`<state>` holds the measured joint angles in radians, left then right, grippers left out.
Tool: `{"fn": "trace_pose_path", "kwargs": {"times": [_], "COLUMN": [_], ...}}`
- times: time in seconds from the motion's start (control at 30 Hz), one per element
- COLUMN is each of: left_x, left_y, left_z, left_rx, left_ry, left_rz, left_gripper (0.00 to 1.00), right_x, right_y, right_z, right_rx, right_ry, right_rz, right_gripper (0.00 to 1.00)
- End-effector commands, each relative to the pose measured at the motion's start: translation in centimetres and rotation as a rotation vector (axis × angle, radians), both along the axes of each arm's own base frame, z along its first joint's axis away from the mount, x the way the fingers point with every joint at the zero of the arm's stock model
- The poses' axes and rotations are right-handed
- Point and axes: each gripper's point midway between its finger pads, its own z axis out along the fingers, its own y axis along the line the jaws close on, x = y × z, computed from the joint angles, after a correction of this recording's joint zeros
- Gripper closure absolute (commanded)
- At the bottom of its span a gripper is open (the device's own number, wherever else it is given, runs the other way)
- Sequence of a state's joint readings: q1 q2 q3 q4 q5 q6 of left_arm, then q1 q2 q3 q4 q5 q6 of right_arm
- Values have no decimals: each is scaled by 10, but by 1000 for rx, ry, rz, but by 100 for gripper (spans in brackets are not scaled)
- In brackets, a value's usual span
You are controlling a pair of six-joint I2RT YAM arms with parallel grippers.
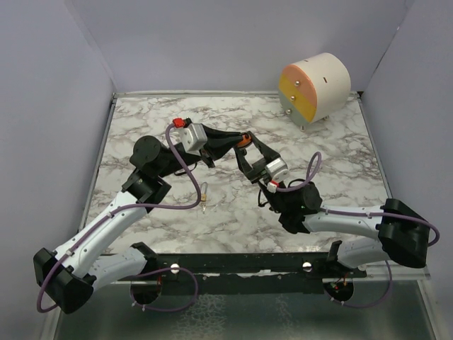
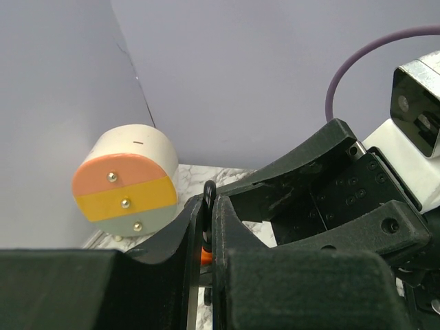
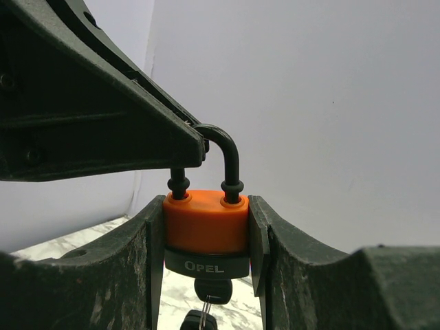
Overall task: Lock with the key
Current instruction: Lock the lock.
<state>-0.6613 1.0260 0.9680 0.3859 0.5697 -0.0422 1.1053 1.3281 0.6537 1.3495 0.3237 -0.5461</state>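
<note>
An orange padlock with a dark lower band is held up off the table between the two arms. My right gripper is shut on the sides of its body. The black shackle rises from the body, and my left gripper is shut on it, with the shackle poking up between its pads. A black-headed key sits in the bottom of the lock; a second key head hangs below it on a ring. In the top view the padlock shows orange between the left gripper and right gripper.
A cream cylinder with a pink, yellow and grey striped face lies at the back right corner, seen too as the cylinder in the left wrist view. A small metallic object lies on the marble table. Purple walls enclose three sides.
</note>
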Motion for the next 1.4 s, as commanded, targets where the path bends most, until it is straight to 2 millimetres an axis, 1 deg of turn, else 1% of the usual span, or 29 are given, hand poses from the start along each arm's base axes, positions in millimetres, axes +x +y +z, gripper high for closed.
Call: {"fn": "trace_pose_path", "kwargs": {"times": [0.0,0.23,0.37,0.57,0.63,0.83,1.0,1.03,1.1,1.27,1.37], "left_x": [5,9,12,18,18,16,17,17,17,11,9], "left_y": [-8,-11,-12,-11,-11,-10,-10,-10,-11,-14,-13], "left_z": [-84,-103,-117,-157,-165,-179,-186,-188,-191,-207,-219], "left_rx": [169,195,213,254,254,269,287,293,306,348,371], "left_ry": [236,279,305,374,386,398,408,410,420,473,520], "left_rz": [-18,-15,-4,23,25,23,27,26,23,-20,-20], "left_gripper": [100,100,100,100,100,100,100,100,100,100,100], "right_x": [-46,-53,-58,-64,-66,-74,-83,-90,-97,-106,-109], "right_y": [-50,-50,-49,-51,-50,-48,-43,-40,-37,-32,-33], "right_z": [108,123,137,160,165,175,187,189,194,201,202], "right_rx": [336,348,361,404,411,423,404,406,401,382,373], "right_ry": [-270,-308,-337,-365,-369,-376,-427,-435,-455,-488,-502], "right_rz": [39,43,47,53,59,95,98,117,131,143,131], "right_gripper": [99,99,99,99,99,99,99,99,99,99,99]}}
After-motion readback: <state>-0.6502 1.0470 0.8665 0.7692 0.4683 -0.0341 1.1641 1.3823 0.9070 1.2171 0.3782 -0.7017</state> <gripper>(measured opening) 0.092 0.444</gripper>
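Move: The right hand grips the orange lock's body, and the left fingers hold the top of its black shackle. From the right hand, the shackle's middle is roughly 3 cm up, 2 cm back and 1 cm right; the key hangs about 2 cm below and 1 cm ahead and left. The body lies some 4 cm below the left hand, 2 cm ahead and 2 cm left, with the key about 6 cm below, 3 cm ahead and left. Pushing the orange body up onto the shackle, the right hand rises about 6 cm, easing briefly midway, and drifts some 2 cm left while keeping its grip. The left fingers stay shut on the shackle's bend, bearing against that push: they tip up and roll by some 15 degrees in all and rise only about 3.5 cm, shifting slightly left and forward. ##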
